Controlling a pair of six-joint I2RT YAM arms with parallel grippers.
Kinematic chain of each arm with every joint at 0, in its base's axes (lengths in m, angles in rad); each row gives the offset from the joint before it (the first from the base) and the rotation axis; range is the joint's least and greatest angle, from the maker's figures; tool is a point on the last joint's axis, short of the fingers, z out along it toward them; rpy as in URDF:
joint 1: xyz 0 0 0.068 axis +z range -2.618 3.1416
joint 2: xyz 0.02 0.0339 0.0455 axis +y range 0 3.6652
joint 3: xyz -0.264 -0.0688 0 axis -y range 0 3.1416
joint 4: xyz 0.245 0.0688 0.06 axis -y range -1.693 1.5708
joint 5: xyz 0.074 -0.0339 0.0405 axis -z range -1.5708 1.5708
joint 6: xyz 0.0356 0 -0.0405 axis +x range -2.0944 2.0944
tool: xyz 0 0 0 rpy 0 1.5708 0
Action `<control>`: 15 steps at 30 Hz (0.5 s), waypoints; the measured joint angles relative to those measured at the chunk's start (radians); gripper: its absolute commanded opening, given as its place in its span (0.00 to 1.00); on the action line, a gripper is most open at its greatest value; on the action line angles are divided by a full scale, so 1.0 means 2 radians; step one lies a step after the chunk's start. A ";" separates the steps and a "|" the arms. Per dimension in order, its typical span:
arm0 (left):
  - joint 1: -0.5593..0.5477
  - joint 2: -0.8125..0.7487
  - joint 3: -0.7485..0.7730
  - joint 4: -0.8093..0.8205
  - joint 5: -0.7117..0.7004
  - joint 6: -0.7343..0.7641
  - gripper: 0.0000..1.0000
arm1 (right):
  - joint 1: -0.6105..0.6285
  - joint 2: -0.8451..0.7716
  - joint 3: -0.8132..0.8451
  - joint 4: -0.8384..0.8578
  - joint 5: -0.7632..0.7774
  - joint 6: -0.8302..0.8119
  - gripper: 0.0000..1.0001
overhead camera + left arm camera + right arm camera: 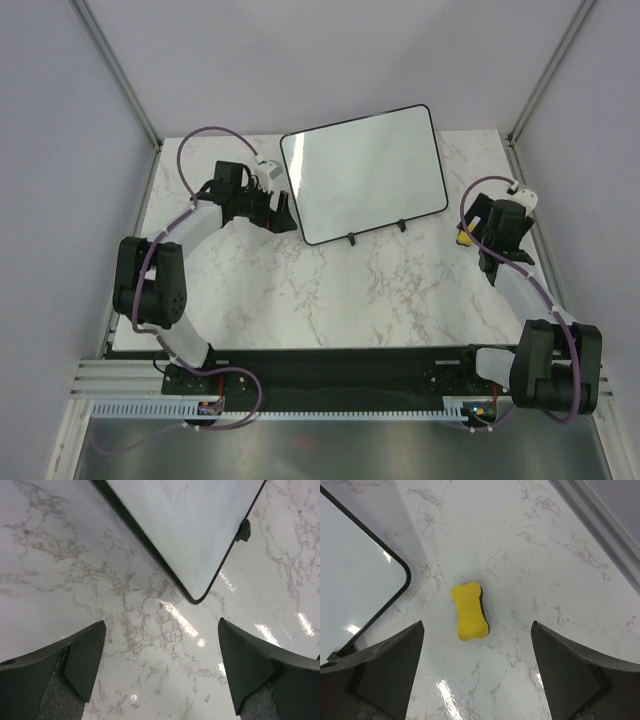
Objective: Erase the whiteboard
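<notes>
A black-framed whiteboard (365, 172) stands tilted on two small feet at the back middle of the marble table; its surface looks blank. Its lower corner shows in the left wrist view (190, 535) and its edge in the right wrist view (355, 575). A yellow bone-shaped eraser sponge (469, 611) lies flat on the table to the board's right, partly hidden by the right arm in the top view (464, 238). My right gripper (477, 672) is open and empty, just short of the sponge. My left gripper (161, 667) is open and empty, beside the board's lower left corner.
The table's right edge and a metal frame rail (600, 515) run close past the sponge. White enclosure walls stand on both sides. The board's black foot (243, 530) rests on the marble.
</notes>
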 measured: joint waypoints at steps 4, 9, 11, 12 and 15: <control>0.033 -0.059 -0.050 -0.004 -0.046 0.000 0.99 | 0.000 -0.025 -0.024 -0.002 0.003 0.006 0.96; 0.096 -0.093 -0.112 -0.004 -0.083 0.000 0.99 | 0.000 -0.059 -0.053 -0.004 -0.005 0.009 0.95; 0.108 -0.111 -0.144 -0.004 -0.098 0.000 0.99 | 0.000 -0.076 -0.065 -0.003 -0.015 0.011 0.94; 0.110 -0.122 -0.161 0.000 -0.105 0.000 0.99 | 0.000 -0.083 -0.071 -0.002 -0.021 0.011 0.94; 0.111 -0.162 -0.203 0.009 -0.122 0.001 0.99 | 0.000 -0.102 -0.088 0.001 -0.036 0.014 0.94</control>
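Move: The wiped whiteboard's middle lies roughly 17 cm ahead of the left gripper, 27 cm to its right and 7 cm lower; the yellow eraser is about 56 cm to that gripper's right and 3 cm back. From the right gripper, the eraser lies on the table about 5 cm to the left, barely 1 cm ahead and 8 cm below, and the whiteboard's middle some 35 cm left and 18 cm ahead. Swing the empty left gripper left and away from the whiteboard, about 12 cm, drawing it back and sinking somewhat as you go, and let it turn some 20 degrees counter-clockwise. Meanwhile ease the right gripper back about 4 cm and slightly left, leaving the eraser where it lies. Keep both grippers wide open, touching nothing. ##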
